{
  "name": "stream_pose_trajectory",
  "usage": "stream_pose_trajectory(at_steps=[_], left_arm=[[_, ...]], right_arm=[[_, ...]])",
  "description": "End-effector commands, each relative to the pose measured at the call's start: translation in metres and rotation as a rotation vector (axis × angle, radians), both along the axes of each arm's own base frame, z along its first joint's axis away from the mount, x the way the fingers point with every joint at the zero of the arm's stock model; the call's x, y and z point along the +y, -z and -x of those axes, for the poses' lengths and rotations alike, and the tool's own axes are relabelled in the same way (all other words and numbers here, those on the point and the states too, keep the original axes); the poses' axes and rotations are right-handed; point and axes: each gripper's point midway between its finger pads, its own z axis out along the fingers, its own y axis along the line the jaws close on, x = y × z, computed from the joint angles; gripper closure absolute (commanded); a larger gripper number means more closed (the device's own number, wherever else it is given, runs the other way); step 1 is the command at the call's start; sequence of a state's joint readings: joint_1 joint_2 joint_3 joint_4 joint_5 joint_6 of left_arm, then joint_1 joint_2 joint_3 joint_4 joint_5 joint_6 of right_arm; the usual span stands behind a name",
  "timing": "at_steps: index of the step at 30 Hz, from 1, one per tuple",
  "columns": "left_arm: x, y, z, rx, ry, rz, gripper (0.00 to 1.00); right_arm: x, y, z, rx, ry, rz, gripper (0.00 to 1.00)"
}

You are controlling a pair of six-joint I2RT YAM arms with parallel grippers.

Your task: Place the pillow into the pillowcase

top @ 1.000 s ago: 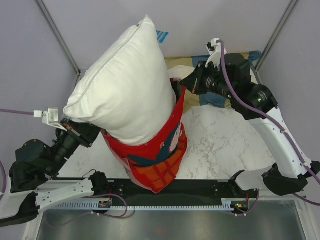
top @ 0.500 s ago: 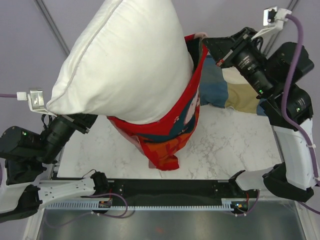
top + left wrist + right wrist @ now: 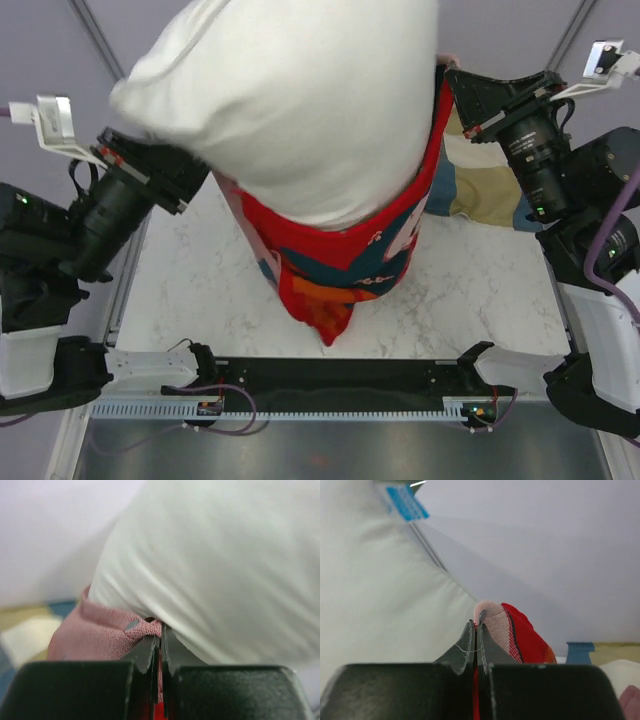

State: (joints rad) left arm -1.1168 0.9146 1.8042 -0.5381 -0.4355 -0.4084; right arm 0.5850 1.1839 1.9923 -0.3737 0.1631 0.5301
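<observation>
The plump white pillow (image 3: 290, 100) stands high in the top view, its lower end sunk in the red printed pillowcase (image 3: 340, 255), which hangs off the marble table with its bottom corner dangling. My left gripper (image 3: 200, 185) is shut on the case's left rim; in the left wrist view the pink fabric (image 3: 100, 637) is pinched at my left gripper (image 3: 160, 640), with the pillow (image 3: 225, 570) bulging above. My right gripper (image 3: 455, 85) is shut on the right rim; the right wrist view shows my right gripper (image 3: 477, 630) pinching the pillowcase (image 3: 520, 640) next to the pillow (image 3: 380, 605).
A blue, tan and cream checked cloth (image 3: 480, 190) lies at the table's back right, partly behind the hanging case. The marble table (image 3: 200, 300) ends at a black rail (image 3: 330, 375) along the near edge. Grey walls with metal poles stand at the back.
Both arms have lifted the case rim upward and apart, raising pillow and case higher toward the camera. The case's lower end has come off the table, and the pillow sits deeper in it.
</observation>
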Motion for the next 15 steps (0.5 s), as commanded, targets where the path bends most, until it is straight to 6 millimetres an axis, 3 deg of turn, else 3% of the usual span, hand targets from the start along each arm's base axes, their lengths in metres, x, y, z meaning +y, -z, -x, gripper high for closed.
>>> stream_pose_trajectory(at_steps=[1,2,3,6,7,8,9,10,11,12,13,15], left_arm=[[0.037,-0.121,0.035,-0.24,0.059,0.221,0.98],[0.043,-0.142,0.038,-0.264,0.056,0.258,0.98],[0.042,-0.142,0.037,-0.264,0.051,0.247,0.98],[0.048,-0.122,0.03,-0.214,0.009,0.235,0.98],[0.022,-0.085,0.008,-0.141,-0.027,0.152,0.98],[0.026,-0.071,0.006,-0.12,-0.047,0.152,0.98],[0.055,-0.071,0.017,-0.133,-0.056,0.24,0.98],[0.034,-0.023,0.0,-0.062,-0.088,0.166,0.98],[0.035,-0.007,-0.002,-0.035,-0.097,0.174,0.98],[0.052,0.003,0.004,-0.015,-0.096,0.227,0.98],[0.04,0.032,-0.005,0.029,-0.115,0.187,0.98],[0.041,0.044,-0.005,0.043,-0.118,0.187,0.98]], right_arm=[[-0.001,0.002,-0.02,-0.037,0.062,-0.042,1.0],[-0.003,-0.003,-0.018,-0.049,0.068,-0.049,1.0],[-0.006,-0.009,-0.016,-0.062,0.074,-0.059,1.0],[-0.027,-0.054,0.01,-0.154,0.097,-0.115,1.0],[-0.042,-0.082,0.031,-0.222,0.102,-0.158,1.0],[-0.051,-0.095,0.042,-0.259,0.115,-0.18,1.0],[-0.061,-0.108,0.054,-0.299,0.131,-0.193,1.0],[-0.079,-0.131,0.078,-0.37,0.145,-0.243,1.0],[-0.088,-0.14,0.089,-0.408,0.156,-0.259,1.0],[-0.099,-0.148,0.101,-0.439,0.18,-0.279,1.0],[-0.113,-0.158,0.12,-0.493,0.192,-0.317,1.0],[-0.126,-0.162,0.131,-0.515,0.211,-0.348,1.0]])
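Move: Between the two hands, the pillow stands with its upper part out of the pillowcase. Its middle is about 13 cm right of the left hand, 7 cm ahead and 3 cm above it; from the right hand it is some 16 cm left, 3 cm back and 2 cm lower. The case body hangs about 14 cm right of the left hand, 3 cm ahead and 18 cm below. On the table, the striped cloth lies roughly 25 cm ahead of the right hand, 5 cm right and 64 cm down. Shaking the pillowcase by its rim, both hands keep their shut grip and go in opposition: the left jerks up about 10 cm, then drops 14 cm, drifting left to finish below where it began. The right dips forward and down some 5 cm each way, then swings back and up about 9 cm, its fingertips tilting slightly upward. ##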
